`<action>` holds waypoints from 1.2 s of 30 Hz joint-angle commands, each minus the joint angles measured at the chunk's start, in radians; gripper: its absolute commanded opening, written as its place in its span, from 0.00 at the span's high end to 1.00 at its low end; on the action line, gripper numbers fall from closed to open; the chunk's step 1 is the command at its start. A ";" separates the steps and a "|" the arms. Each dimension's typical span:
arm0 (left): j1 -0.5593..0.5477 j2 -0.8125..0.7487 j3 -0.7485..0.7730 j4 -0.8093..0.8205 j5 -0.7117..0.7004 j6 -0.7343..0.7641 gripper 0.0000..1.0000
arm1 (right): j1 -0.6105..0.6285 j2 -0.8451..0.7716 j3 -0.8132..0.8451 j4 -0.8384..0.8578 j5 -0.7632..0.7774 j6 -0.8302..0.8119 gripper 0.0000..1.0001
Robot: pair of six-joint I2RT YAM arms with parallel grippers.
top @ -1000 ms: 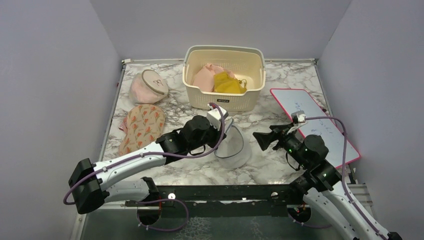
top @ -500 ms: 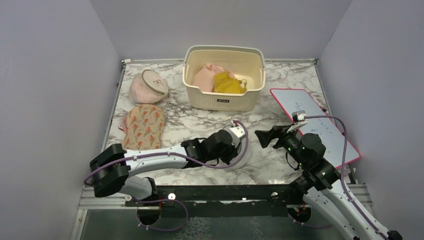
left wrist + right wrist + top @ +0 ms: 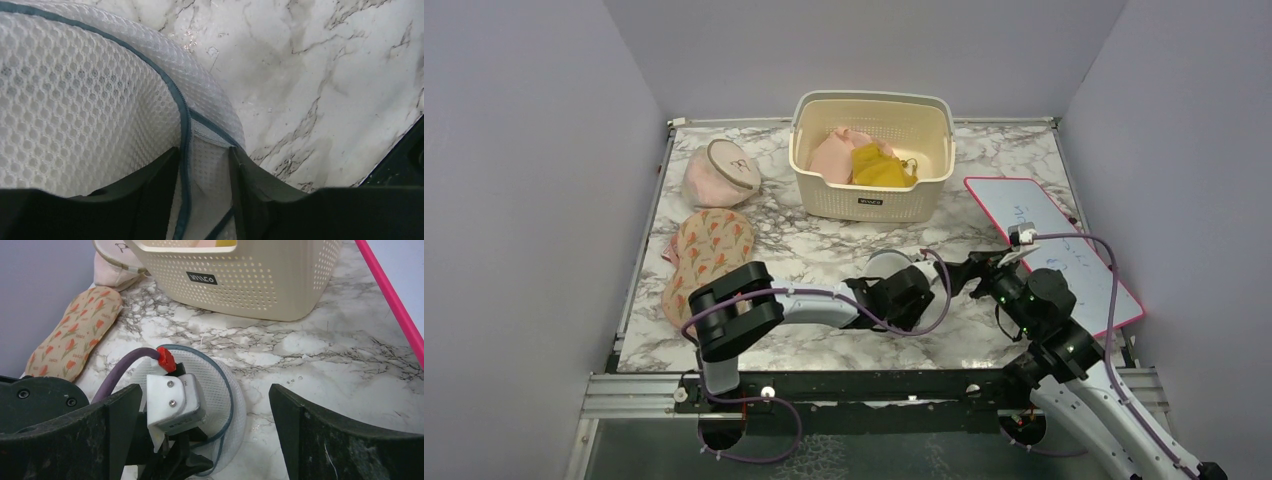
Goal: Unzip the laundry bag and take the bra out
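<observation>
The laundry bag (image 3: 90, 100) is white mesh with a grey-blue zip rim (image 3: 185, 125). My left gripper (image 3: 205, 160) is opening at the bag's edge right beside that rim, just above the marble table (image 3: 320, 75). In the top view the left arm reaches across to the right, and its gripper (image 3: 921, 290) hides most of the bag (image 3: 882, 263). My right gripper (image 3: 956, 272) is open and empty, facing the bag from the right. In the right wrist view the bag (image 3: 225, 385) sits between its wide-apart fingers (image 3: 305, 430). No bra shows in the bag.
A cream perforated basket (image 3: 872, 195) with pink and yellow garments stands at the back centre. A pinkish round bag (image 3: 720, 174) and a floral pouch (image 3: 707, 255) lie at the left. A pink-edged whiteboard (image 3: 1064, 250) lies at the right, under the right arm.
My left arm has moved down and a little to the right; the laundry bag is still next to the right gripper. The right arm has barely moved.
</observation>
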 commanded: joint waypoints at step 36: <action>0.168 -0.753 -0.087 -0.168 -0.065 0.058 0.01 | 0.005 0.070 0.117 -0.020 -0.098 -0.016 0.01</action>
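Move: The left gripper is down at the near right rim of the laundry bag, its flap edge between barely parted fingers. The bag's middle lies about 3 cm ahead of it, 5 cm left and 2 cm lower. From this hand the cream basket is roughly 31 cm ahead, 11 left and 7 higher; the whiteboard some 13 ahead, 28 right, 3 lower. From the right gripper the bag is 10 cm left, 1 back, 18 below. Spread the left fingers wide to let go of the bag's flap edge, easing the hand left while still low. Then lift away from the bag, hanging briefly part-way before climbing on, to end about 19 cm higher and 8 cm farther left; as you rise, swing the fingertips up by some 25 degrees. ##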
